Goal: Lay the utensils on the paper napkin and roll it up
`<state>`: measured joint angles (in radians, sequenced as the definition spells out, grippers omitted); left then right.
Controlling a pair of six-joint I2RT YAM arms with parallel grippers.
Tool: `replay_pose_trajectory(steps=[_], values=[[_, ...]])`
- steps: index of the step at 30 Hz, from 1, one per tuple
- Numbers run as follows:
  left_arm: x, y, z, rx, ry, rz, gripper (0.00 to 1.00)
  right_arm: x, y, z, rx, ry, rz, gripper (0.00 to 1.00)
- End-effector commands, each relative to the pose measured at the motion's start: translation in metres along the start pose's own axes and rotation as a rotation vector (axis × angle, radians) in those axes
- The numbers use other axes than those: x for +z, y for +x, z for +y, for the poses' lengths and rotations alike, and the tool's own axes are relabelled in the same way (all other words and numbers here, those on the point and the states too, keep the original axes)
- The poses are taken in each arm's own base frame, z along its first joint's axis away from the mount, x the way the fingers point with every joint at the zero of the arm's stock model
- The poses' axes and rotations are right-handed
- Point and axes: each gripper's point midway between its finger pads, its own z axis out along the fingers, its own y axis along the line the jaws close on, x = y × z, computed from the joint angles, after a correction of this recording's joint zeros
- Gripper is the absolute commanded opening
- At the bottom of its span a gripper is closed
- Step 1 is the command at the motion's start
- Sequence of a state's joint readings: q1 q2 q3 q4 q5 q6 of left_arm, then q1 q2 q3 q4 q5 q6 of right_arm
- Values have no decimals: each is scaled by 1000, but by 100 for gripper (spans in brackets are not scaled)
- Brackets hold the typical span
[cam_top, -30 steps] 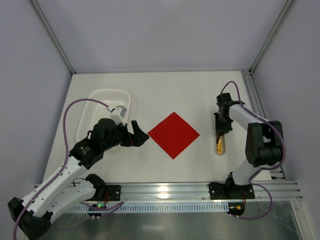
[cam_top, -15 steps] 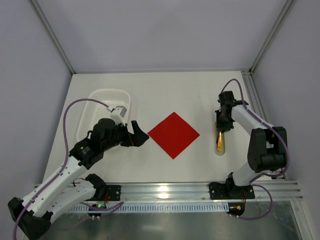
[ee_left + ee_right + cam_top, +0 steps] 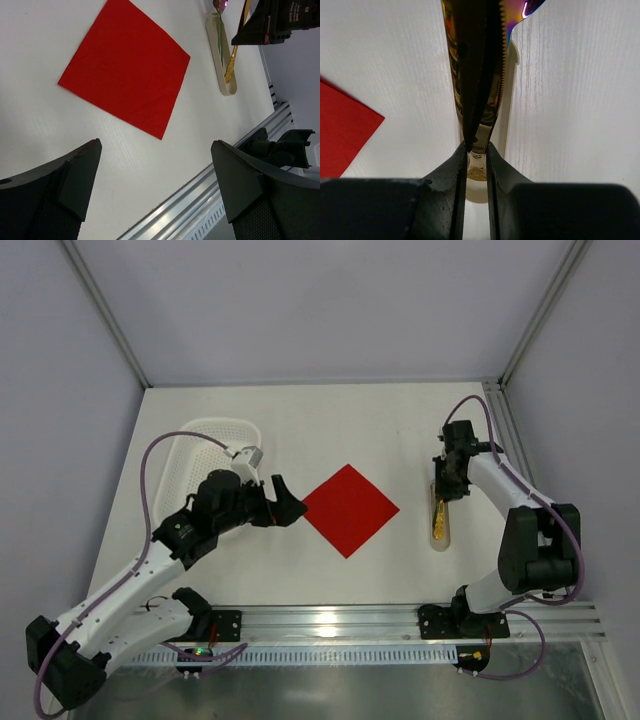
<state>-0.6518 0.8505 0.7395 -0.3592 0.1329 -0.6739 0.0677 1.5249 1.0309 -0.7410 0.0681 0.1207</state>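
The paper napkin (image 3: 350, 510) is a red square lying flat mid-table like a diamond, also seen in the left wrist view (image 3: 125, 65). My right gripper (image 3: 448, 478) hangs over the far end of the beige tray (image 3: 441, 538), shut on one knife (image 3: 479, 90). The shiny golden knife runs between its fingers (image 3: 451, 165), with the lower end still over the tray (image 3: 223, 75). A pink-purple spoon bowl (image 3: 218, 4) shows at the tray's far end. My left gripper (image 3: 286, 502) hovers just left of the napkin, open and holding nothing (image 3: 156, 145).
A white perforated basket (image 3: 195, 455) sits at the back left, behind my left arm. An aluminium rail (image 3: 330, 620) runs along the near edge. Frame posts and grey walls close in the sides and back.
My left arm has swung right and forward, bringing its open gripper closer to the napkin's left corner. My right gripper has shifted slightly away with the knife, lifting it from the tray.
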Motion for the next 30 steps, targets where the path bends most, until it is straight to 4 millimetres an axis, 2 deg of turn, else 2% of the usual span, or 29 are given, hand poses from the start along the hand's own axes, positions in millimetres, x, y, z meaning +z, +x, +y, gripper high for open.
replay_pose_trajectory(steps=[1,2,4,5,9,16,22,26,30], values=[[13,-26,-24,-15,96,-77,95,-13,-8,0,-15,-19,-62,4],[23,-28,-26,-19,102,-72,94,-12,-8,1,-17,-22,-66,4],[29,-35,-37,-26,134,-56,93,-14,-9,0,-18,-22,-73,4],[38,-31,-35,-29,127,-28,93,-15,-9,0,-23,-22,-74,4],[53,-29,-36,-33,129,10,92,-21,-12,2,-21,-34,-83,4],[59,-23,-25,-13,83,32,93,-42,-25,7,-36,-67,-112,4],[54,-29,-21,9,50,16,94,-66,-37,31,-43,-205,-163,4],[49,-31,-20,18,34,7,96,-75,-43,44,-43,-280,-185,4],[41,-33,-18,27,19,-4,96,-87,-49,81,-57,-407,-215,4]])
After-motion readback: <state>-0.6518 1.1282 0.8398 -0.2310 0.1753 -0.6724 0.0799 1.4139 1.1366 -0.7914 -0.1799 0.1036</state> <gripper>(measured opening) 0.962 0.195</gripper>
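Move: The right hand already holds the gold knife, partly raised, about 5 cm above the long tray, whose middle is 2 cm ahead and level sideways. The red napkin's middle lies roughly 23 cm to its left, 1 cm ahead and 6 cm lower; the purple spoon's head is some 11 cm ahead, 2 cm right, 4 cm lower. From the open left hand, the napkin's middle is about 8 cm ahead, 13 cm right and 20 cm below. The gold knife, still pinched in the right fingers, hardly stirs at first, then goes up 6 to 7 cm and about 5 cm left, away from the tray and towards the napkin, as the fingertips swing out leftward by some 15 degrees. The left hand, staying open, moves about 6 cm forward and right, dipping towards the napkin, then eases back up slightly. ##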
